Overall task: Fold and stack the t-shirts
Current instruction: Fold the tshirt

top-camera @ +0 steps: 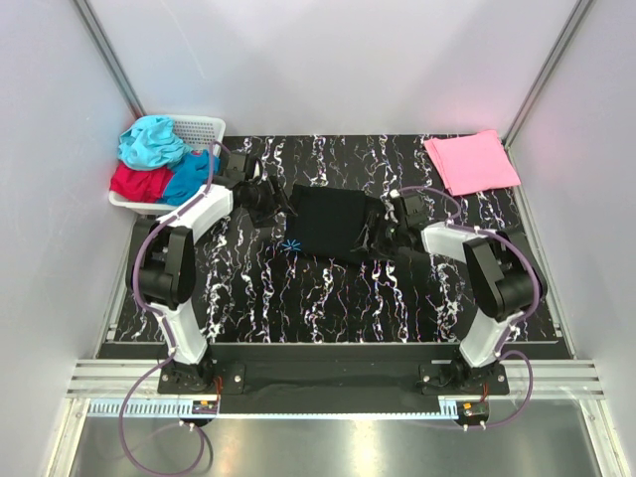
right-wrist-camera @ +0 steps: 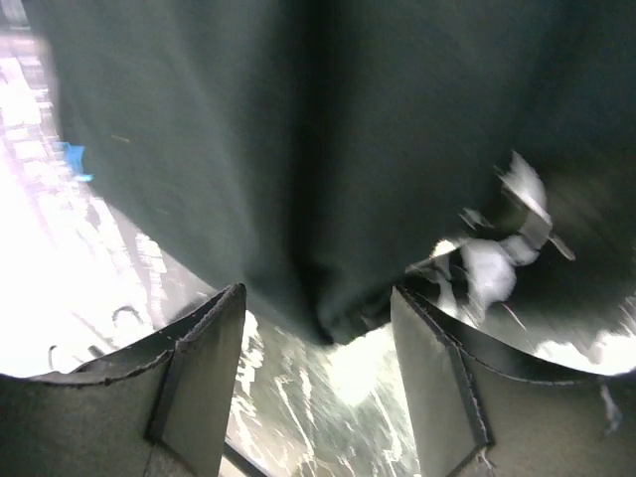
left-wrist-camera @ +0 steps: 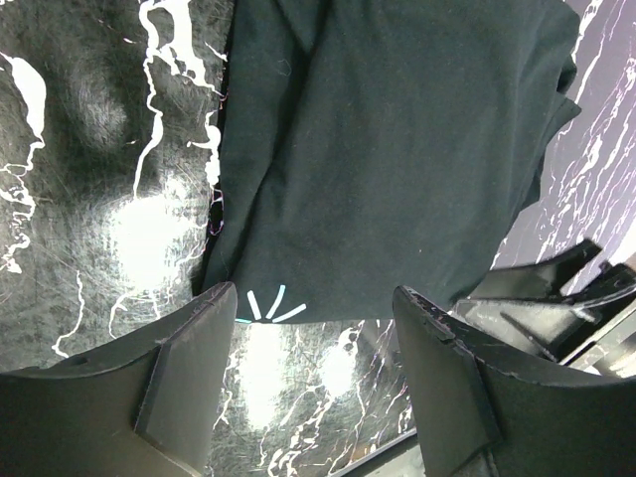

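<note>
A large black t-shirt (top-camera: 333, 224) lies partly folded in the middle of the table, and its light-blue starburst mark (top-camera: 291, 245) shows at its near-left edge. My left gripper (top-camera: 268, 202) stands open at the shirt's left end. In the left wrist view the black t-shirt (left-wrist-camera: 397, 149) lies just ahead of the open left gripper (left-wrist-camera: 316, 298), with its edge between the fingertips. My right gripper (top-camera: 386, 232) is open at the shirt's right end. In the right wrist view a bunched fold of the shirt (right-wrist-camera: 328, 199) hangs just at the open right gripper (right-wrist-camera: 318, 295), unpinched.
A folded pink t-shirt (top-camera: 472, 161) lies at the back right corner. A white lattice basket (top-camera: 204, 129) at the back left holds teal (top-camera: 151, 141), red (top-camera: 137, 183) and blue (top-camera: 191, 177) shirts. White walls close in on both sides.
</note>
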You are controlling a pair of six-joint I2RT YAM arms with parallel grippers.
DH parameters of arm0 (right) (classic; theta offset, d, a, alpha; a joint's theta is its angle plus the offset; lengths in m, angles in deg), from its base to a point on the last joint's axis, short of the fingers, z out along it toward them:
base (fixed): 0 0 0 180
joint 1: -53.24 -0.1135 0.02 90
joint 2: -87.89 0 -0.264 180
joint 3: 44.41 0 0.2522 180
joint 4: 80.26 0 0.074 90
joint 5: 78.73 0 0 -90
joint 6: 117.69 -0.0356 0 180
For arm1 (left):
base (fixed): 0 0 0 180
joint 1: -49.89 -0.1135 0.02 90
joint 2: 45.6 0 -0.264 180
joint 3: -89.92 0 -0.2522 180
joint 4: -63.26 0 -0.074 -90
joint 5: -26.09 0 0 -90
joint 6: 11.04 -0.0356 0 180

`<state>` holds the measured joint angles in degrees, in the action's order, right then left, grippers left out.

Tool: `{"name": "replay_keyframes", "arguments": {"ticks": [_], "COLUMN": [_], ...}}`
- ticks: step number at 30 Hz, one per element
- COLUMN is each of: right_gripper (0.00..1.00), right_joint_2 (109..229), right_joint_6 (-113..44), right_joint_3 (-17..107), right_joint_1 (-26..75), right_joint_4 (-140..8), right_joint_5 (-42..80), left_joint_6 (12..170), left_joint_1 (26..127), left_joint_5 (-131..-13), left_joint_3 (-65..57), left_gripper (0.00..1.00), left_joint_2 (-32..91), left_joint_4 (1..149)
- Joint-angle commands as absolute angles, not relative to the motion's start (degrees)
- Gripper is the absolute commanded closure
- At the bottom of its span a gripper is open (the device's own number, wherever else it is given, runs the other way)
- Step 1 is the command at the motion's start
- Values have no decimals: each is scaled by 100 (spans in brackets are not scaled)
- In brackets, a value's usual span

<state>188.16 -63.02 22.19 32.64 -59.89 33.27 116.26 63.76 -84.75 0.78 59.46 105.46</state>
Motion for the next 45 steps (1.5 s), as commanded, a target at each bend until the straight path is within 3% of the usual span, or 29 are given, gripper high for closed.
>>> {"name": "replay_keyframes", "arguments": {"ticks": [1, 4, 7, 11, 12, 13, 22, 27, 35, 41, 45], "right_gripper": [33, 34, 46, 83, 97, 100, 100, 100, 100, 100, 100], "right_joint_2": [19274, 19686, 20021, 19916, 19881, 19837, 19626, 20064, 20978, 20761, 20418], "right_joint_6": [-6451, -6977, -7102, -6751, -6550, -6426, -5283, -4826, -4483, -4482, -4649], "right_joint_3": [2147, 2085, 2225, 2515, 2664, 2752, 3859, 4763, 6118, 6015, 5506], "right_joint_1": [3250, 3329, 3364, 3364, 3364, 3364, 3364, 3426, 3593, 3593, 3575], "right_joint_4": [-7149, -8159, -8417, -7786, -7419, -7215, -5079, -4182, -3452, -3433, -3433], "right_joint_5": [3771, 4395, 4695, 4406, 4187, 4081, 2051, 831, 54, 449, 844], "left_joint_6": [11588, 11570, 11544, 11544, 11544, 11544, 11632, 11667, 11860, 11922, 11983], "left_joint_1": [6369, 6369, 6360, 6351, 6351, 6351, 6342, 6342, 6360, 6561, 6738], "left_joint_5": [-8685, -8703, -8703, -8676, -8676, -8685, -8747, -8799, -8764, -8703, -8369], "left_joint_3": [120, 138, 138, 138, 138, 155, 322, 375, 612, 2375, 4578], "left_gripper": [31, 31, 31, 31, 31, 31, 32, 32, 33, 32, 31], "left_joint_2": [5952, 5891, 5803, 5750, 5767, 5794, 6013, 6119, 6374, 7506, 8944], "left_joint_4": [10338, 10330, 10330, 10365, 10365, 10365, 10356, 10356, 10356, 10496, 11058]}}
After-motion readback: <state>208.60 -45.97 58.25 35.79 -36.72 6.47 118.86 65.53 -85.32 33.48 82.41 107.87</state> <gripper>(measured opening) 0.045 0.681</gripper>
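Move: Near the right hand, the black t-shirt's near right edge lies roughly 3 cm ahead, 3 cm to its left and 1 cm below. The blue print is level with that hand, about 19 cm to its left, and the pink cloth some 21 cm ahead and 24 cm to its right. From the left hand, the shirt's far left corner is about 9 cm ahead, 3 cm right and 8 cm below; the near right edge lies 4 cm back and 17 cm right. Sliding forward and left about 5 cm onto the t-shirt's near right edge, the right hand shuts its open fingers and pinches the cloth, then drags it some 15 cm forward and to the right, low over the table. The fingers swing from leaning left to nearly straight down. Late on, the still-open left hand sweeps about 12 cm forward and somewhat right. ##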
